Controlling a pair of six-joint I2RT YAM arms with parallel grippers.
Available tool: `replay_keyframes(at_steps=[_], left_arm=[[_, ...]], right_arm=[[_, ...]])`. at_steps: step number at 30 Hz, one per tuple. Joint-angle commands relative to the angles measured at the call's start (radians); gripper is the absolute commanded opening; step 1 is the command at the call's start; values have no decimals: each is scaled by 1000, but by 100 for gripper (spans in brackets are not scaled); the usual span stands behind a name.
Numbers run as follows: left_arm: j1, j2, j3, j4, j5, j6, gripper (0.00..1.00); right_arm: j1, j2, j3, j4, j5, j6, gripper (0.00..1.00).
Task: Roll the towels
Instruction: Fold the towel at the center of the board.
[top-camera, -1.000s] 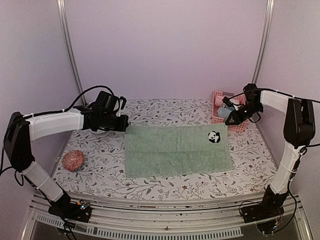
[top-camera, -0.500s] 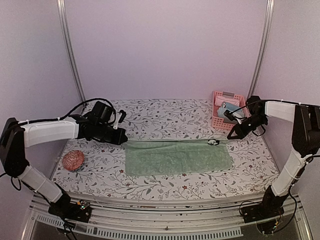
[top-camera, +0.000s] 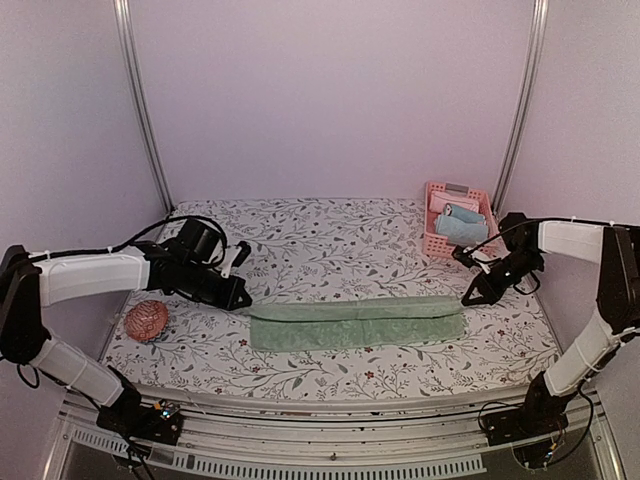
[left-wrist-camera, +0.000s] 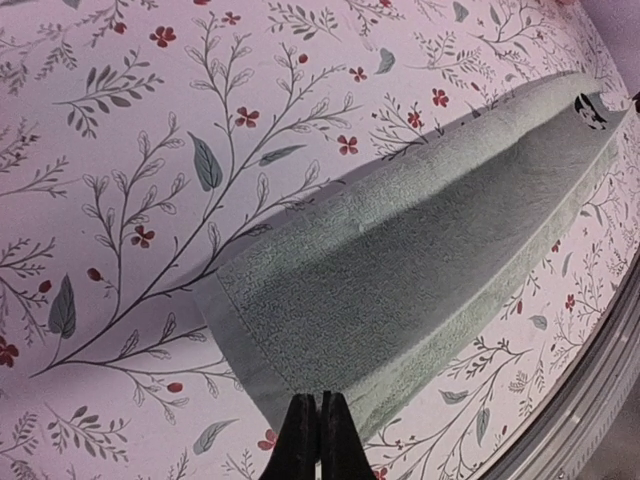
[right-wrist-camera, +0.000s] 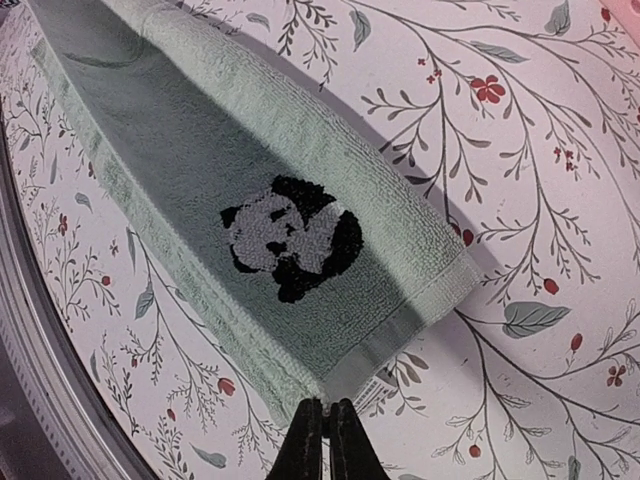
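The sage-green towel (top-camera: 355, 322) lies across the middle of the table as a long narrow strip, its far half brought over the near half. My left gripper (top-camera: 243, 300) is shut on the towel's left corner (left-wrist-camera: 320, 410), low over the table. My right gripper (top-camera: 468, 298) is shut on the right corner (right-wrist-camera: 327, 412), where a small label hangs. The panda patch (right-wrist-camera: 292, 236) faces the right wrist camera on the upper layer. A light blue towel (top-camera: 462, 228) lies rolled in the pink basket (top-camera: 436, 242).
The pink slatted basket stands at the back right and also holds a pink item (top-camera: 445, 203). A pinkish-red ball-like object (top-camera: 146, 320) sits at the left edge of the floral tablecloth (top-camera: 330, 235). The metal front rail (top-camera: 330, 415) runs along the near edge.
Both grippers carried the green towel's far edge toward me and down. The towel went from being held up by its far edge to a folded narrow strip, and the panda patch left the top view.
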Motion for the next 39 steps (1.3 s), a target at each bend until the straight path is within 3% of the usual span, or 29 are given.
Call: replay_keyframes(at_steps=[1,26,29,33,39], left_arm=[[8,-12,-18,-66,43,27,0],[-1,141,-79,-64,172,33,0],[-7,148,-86,-55,221,40,4],[-11,149,-96,-49,280,48,19],[-9,78,-66,-87,326,55,31]], right_arm=[[-4,-51,-30,-22,30,-39,3],[-3,-18,-195,-11,-24,-224,4],[-2,-24,-225,11,-20,-239,7],[-2,-43,-241,20,-14,-257,23],[-2,-97,-163,-89,-48,-292,33]])
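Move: Each hand still holds a far corner of the green towel. The towel's near left corner lies about 8 cm back, 2 cm right and 7 cm below the left hand, with the red woven bowl 20 cm to that hand's left and 1 cm back. From the right hand, the near right corner is about 8 cm back, level sideways, 5 cm below; the pink basket's middle is 22 cm ahead, 1 cm left. Both hands draw the held corners back about 7 cm and down onto the near edge, then open, letting go. ##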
